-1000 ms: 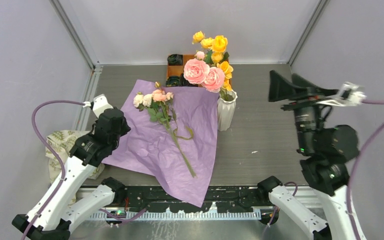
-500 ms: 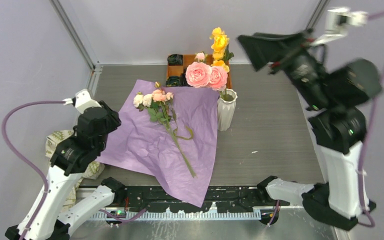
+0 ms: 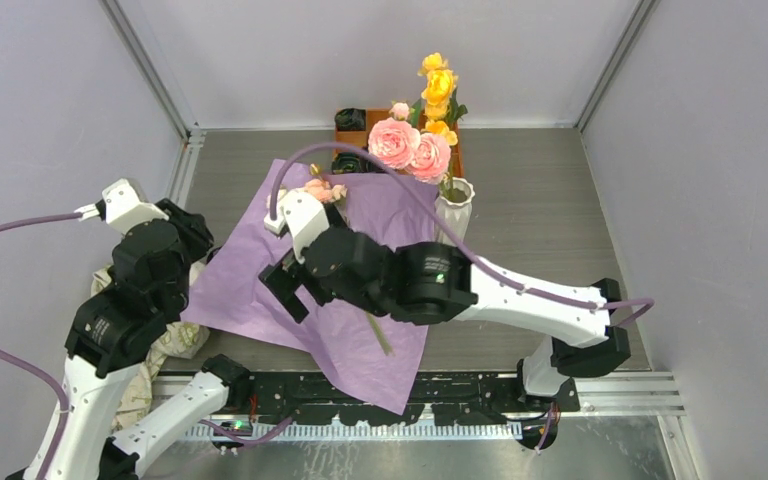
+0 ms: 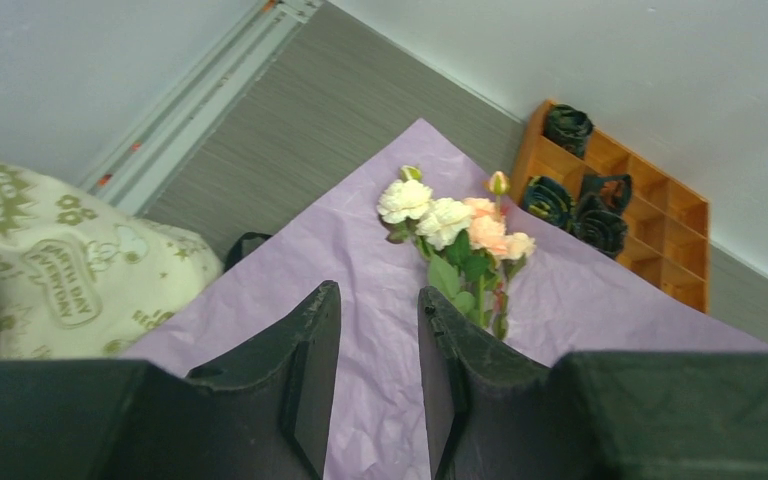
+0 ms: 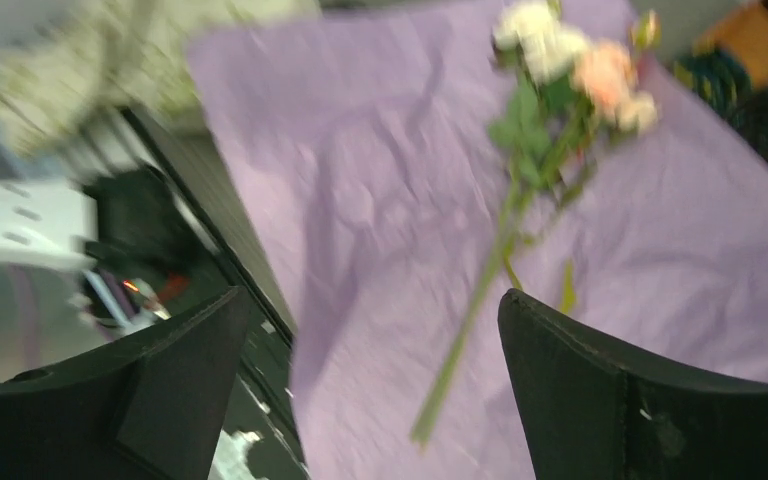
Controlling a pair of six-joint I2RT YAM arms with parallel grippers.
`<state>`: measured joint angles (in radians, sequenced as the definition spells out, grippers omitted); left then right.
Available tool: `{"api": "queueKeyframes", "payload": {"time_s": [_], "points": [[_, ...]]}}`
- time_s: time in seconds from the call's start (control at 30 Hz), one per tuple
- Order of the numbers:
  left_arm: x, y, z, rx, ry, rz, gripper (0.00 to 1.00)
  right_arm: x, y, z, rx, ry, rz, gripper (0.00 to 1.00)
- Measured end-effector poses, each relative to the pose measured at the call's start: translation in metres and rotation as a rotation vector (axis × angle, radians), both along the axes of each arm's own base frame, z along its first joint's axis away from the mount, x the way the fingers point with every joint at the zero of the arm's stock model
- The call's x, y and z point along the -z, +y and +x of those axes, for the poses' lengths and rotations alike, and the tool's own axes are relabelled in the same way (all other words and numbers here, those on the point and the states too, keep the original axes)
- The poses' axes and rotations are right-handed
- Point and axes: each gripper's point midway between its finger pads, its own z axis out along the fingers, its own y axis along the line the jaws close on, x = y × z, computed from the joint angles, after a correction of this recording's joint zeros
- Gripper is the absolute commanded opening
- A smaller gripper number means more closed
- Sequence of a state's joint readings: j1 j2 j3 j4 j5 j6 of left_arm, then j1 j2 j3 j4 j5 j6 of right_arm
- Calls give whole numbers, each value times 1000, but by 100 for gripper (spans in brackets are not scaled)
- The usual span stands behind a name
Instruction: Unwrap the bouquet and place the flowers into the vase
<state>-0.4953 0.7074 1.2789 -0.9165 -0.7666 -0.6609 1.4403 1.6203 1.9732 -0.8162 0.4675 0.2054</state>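
The bouquet's purple paper [image 3: 390, 215] lies spread flat on the table. One loose flower sprig [image 4: 455, 220] with cream and peach heads rests on it, its green stem [image 5: 480, 300] pointing toward the near edge. The white ribbed vase [image 3: 453, 215] stands at the paper's right edge and holds pink and yellow flowers [image 3: 410, 145]. My right gripper [image 5: 375, 300] hovers wide open above the paper, left of the stem, and its arm [image 3: 430, 285] crosses the paper. My left gripper [image 4: 380, 300] is off the paper's left side, its jaws apart by a narrow gap with nothing between them.
An orange compartment tray [image 4: 660, 220] with dark fabric coils sits behind the paper. A beige leaf-print cloth [image 4: 50, 270] is bunched at the table's left edge. The paper's near corner [image 3: 390, 385] hangs over the black front rail.
The right arm swung from high on the right down and across to hover over the paper. The left arm drew back to the left, and its jaws widened a little.
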Motion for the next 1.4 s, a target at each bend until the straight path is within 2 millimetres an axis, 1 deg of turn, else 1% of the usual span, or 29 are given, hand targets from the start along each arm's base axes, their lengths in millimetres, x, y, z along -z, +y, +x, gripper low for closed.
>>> {"api": "queueKeyframes", "payload": {"time_s": [0.1,0.13,0.2,0.23,0.27,0.3,0.33,0.37,0.4,0.43,0.47,0.5,0.57,0.63,0.7,0.77,0.83,0.93,1.07,1.3,1.4], "points": [[3,11,-8,-42,11,21,37,70,-18,11,72,44,-146,98],[3,14,-11,-52,10,22,37,92,-25,16,101,67,-188,95],[3,18,-14,-67,3,20,37,130,-38,27,165,129,-243,86],[4,19,-15,-69,2,20,36,148,-47,36,205,176,-264,83],[5,20,-16,-70,4,20,37,162,-54,45,245,213,-276,81],[7,20,-17,-71,9,22,36,174,-57,48,265,255,-282,80],[9,20,-16,-70,15,24,36,187,-71,75,353,301,-283,79],[11,19,-16,-69,22,28,36,199,-77,89,404,334,-291,77],[13,18,-15,-67,31,31,36,210,-82,104,452,356,-298,74],[15,17,-14,-64,37,34,36,218,-85,115,484,370,-302,70],[17,16,-13,-61,42,36,37,229,-88,124,509,386,-320,65],[19,16,-13,-59,47,37,37,240,-86,129,520,402,-339,59],[23,15,-12,-55,59,41,37,256,-72,134,510,428,-368,52],[28,14,-11,-53,69,47,37,269,-49,138,482,445,-381,47],[32,14,-11,-53,78,53,37,278,-28,144,461,454,-385,45],[33,14,-11,-52,81,55,38,284,-9,151,441,453,-384,44],[32,14,-11,-52,79,57,38,287,6,157,426,448,-381,43],[32,15,-13,-52,74,56,39,290,17,166,418,437,-387,43],[35,16,-13,-50,76,62,39,299,19,178,424,434,-412,40],[38,15,-11,-44,78,77,39,323,8,195,449,450,-472,39],[37,14,-10,-44,72,75,40,331,2,199,456,457,-494,36]]}}
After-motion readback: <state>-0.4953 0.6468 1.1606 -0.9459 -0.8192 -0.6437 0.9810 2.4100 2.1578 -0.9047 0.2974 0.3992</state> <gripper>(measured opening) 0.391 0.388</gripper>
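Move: The right hand hangs high, and the flower stems just below the leaves lie about 21 cm ahead of it, neither left nor right, some 36 cm below. From this hand the pale flower heads are roughly 40 cm ahead and 9 cm left, the cut stem ends level with it and 10 cm right, both near table height; the vase is about 25 cm ahead, 25 cm right and 27 cm lower. From the left hand the stems lie some 14 cm ahead, 22 cm right and 35 cm below. The right hand drops about 33 cm and reaches some 20 cm forward to the flower stems just below the leaves, fast at first and then easing, swinging right by 8 or 9 cm early on and then back left, while the wrist tips the fingers down and turns clockwise. Its wide-open fingers narrow to less than half open, ending close over the stems with no grip yet to be seen, as the empty left hand sinks about 4 cm well off to the side. ##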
